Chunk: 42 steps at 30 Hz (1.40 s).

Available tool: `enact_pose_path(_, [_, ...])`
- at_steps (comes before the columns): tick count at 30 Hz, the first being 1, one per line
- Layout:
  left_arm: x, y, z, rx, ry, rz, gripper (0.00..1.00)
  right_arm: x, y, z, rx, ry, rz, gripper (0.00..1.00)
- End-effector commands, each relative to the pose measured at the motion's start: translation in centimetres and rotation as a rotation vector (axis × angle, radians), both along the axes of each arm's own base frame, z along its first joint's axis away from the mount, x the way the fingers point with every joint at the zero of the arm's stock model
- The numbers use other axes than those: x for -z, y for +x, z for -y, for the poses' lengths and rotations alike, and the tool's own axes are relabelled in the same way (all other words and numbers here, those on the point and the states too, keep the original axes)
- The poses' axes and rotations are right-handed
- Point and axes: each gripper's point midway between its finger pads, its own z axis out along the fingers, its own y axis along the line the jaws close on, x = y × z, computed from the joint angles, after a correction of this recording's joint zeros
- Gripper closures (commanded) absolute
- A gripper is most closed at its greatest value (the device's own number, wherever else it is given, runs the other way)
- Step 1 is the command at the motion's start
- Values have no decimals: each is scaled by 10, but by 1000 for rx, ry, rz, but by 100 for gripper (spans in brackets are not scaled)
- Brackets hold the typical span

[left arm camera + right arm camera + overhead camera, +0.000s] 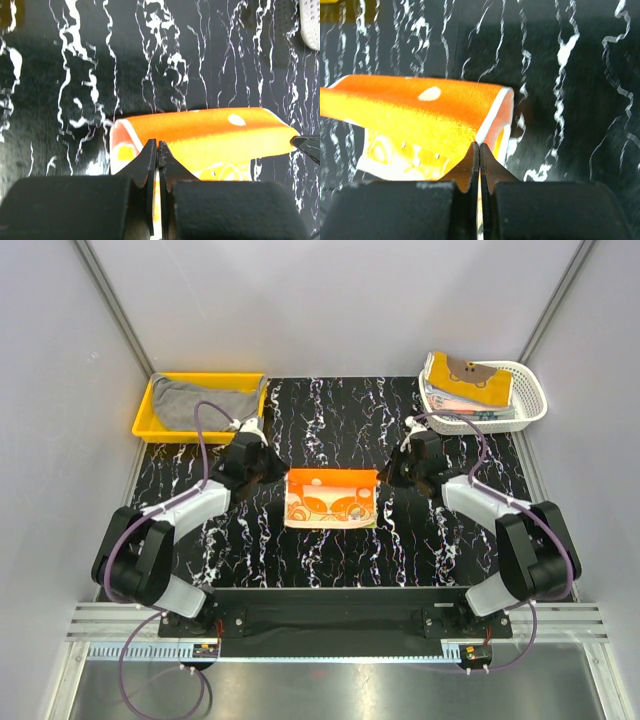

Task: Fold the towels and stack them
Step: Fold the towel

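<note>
An orange towel point(332, 497) with white circles lies in the middle of the black marbled table, its far edge lifted and curled toward the near side. My left gripper point(271, 472) is shut on the towel's far left corner point(131, 140). My right gripper point(391, 471) is shut on the far right corner point(496, 107). Both wrist views show the cloth point(210, 131) point(415, 112) arching up from the table between the pinched corners. A grey towel point(205, 402) lies crumpled in the yellow tray point(144, 415). Folded towels point(470, 385) are stacked in the white lattice basket point(532, 400).
The yellow tray sits at the table's far left corner and the white basket at the far right corner. Grey walls close in both sides. The arm bases and a black rail point(330, 615) run along the near edge.
</note>
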Motion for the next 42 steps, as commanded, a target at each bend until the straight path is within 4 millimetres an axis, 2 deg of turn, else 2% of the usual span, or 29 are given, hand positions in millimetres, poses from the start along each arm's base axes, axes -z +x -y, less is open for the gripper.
enact_pose_path(1, [-8, -7, -7, -36, 14, 12, 100, -19, -11, -8, -22, 54, 47, 100])
enact_pose_path(10, [0, -33, 0, 11, 50, -44, 100, -20, -42, -12, -45, 46, 39, 100])
enact_pose_path(14, [6, -42, -4, 0, 75, -58, 100, -15, -53, -18, -62, 45, 27, 100])
enact_pose_path(18, [11, -50, -3, 9, 80, -69, 100, -1, -65, -20, -71, 24, -2, 100])
enact_pose_path(21, [18, -57, -3, 18, 93, -86, 100, 10, -70, -17, -61, 18, -26, 100])
enact_pose_path(36, [24, -74, -6, 37, 106, -101, 100, 21, -90, -16, -55, 29, -63, 100])
enact_pose_path(42, [34, -80, -6, 42, 117, -123, 100, 29, -97, -20, -64, 39, -82, 100])
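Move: Each hand already holds one corner of the towel's lifted far edge. The near-left corner, where this fold is heading, lies about 11 cm back from the left hand, in line with it sideways and 9 cm below; the near-right corner is some 11 cm back from the right hand and 7 cm below. The yellow basket is roughly 19 cm ahead and 18 cm left of the left hand, the white basket about 22 cm ahead and 21 cm right of the right hand. Drawing the pinched far edge back over the towel's lower layer towards its near edge, both arms travel together, the left about 8 cm and the right nearly 10 cm, slowing towards the end. The left sinks gradually, its fingers tipping a little further down; the right stays high at first, then comes down. Both sink 3 to 4 cm in all, and the fingers stay shut. ##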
